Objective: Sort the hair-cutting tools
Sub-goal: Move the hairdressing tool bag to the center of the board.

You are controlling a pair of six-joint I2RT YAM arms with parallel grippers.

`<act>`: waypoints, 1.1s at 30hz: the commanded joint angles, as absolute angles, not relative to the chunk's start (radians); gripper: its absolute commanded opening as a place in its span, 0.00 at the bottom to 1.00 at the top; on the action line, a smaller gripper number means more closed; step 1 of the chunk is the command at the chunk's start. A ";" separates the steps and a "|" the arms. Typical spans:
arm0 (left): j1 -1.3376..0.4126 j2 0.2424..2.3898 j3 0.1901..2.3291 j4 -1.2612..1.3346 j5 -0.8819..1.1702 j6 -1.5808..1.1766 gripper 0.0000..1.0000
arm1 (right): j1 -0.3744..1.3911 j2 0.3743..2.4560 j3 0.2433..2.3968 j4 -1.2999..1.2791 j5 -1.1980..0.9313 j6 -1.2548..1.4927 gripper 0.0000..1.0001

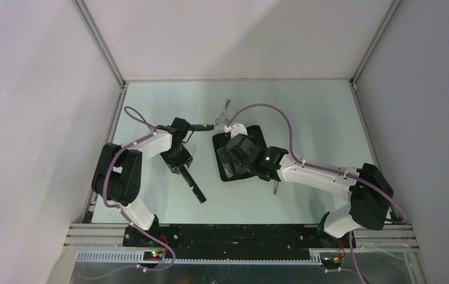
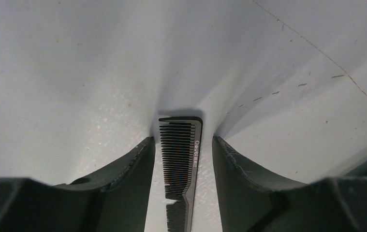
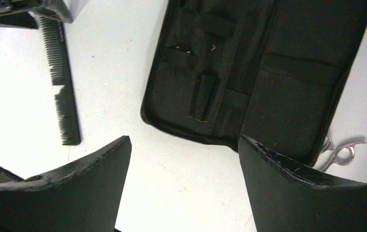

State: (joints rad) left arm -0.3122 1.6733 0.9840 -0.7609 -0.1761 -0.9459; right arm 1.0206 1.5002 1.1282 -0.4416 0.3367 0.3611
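Observation:
A slim black comb [image 2: 181, 159] lies flat on the table, running from under my left gripper [image 1: 181, 163] toward the near edge [image 1: 197, 190]. The left gripper [image 2: 183, 140] is open: its fingers [image 2: 138, 164] stand on either side of the comb, and a strip of table shows on each side. The same comb [image 3: 63, 87] appears at the left of the right wrist view. Silver scissors [image 1: 226, 109] lie at the case's near right corner, and their ring handles [image 3: 341, 152] peek past my right finger. My right gripper [image 1: 235, 158] [image 3: 183, 145] is open and empty, well above the case.
The black fabric case [image 1: 256, 135] [image 3: 249, 63] lies open mid-table, with pockets and elastic loops showing. A thin grey pointed piece [image 1: 275, 188] sticks out beneath my right forearm; I cannot tell what it is. Enclosure walls close in the table on three sides.

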 commanded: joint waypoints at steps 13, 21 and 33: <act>-0.320 1.681 0.921 -0.693 -0.095 -1.005 0.32 | 1.149 1.560 1.141 -0.357 0.337 0.318 0.86; -0.320 1.632 0.896 -0.659 -0.028 -1.035 0.19 | 1.206 1.611 1.142 -0.317 0.311 0.297 0.86; -0.318 1.585 0.851 -0.596 0.055 -1.058 0.15 | 1.239 1.712 1.142 -0.253 0.222 0.220 0.83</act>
State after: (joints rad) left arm -0.3130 1.6012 0.8833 -0.6361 0.0128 -1.0317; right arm 1.2251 1.6657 1.1278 -0.3180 0.2691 0.2565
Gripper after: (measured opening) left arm 0.158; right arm 0.838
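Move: The short comb lies nearly flat under the open left fingers, its far end between them and its middle about 6 cm back and 4 cm right of the left hand. Seen from the right hand, that middle is roughly 4 cm back, 16 cm left and 13 cm below. The open black tool bag lies some 6 cm ahead and 21 cm right of the left hand, the long comb about 15 cm ahead and 4 cm right of it. The short comb's far end is taken between the left fingers, which close from about half open to a narrow gap; low over the board, the left hand then drags it some 3.5 cm right, towards the bag, tipping so its fingertips swing about 13 degrees rightward. Meanwhile the right hand, fingers wide open, goes about 7 cm left and nearly as far back, sinking 5 cm towards the comb's near end and turning 20 degrees counter-clockwise. ##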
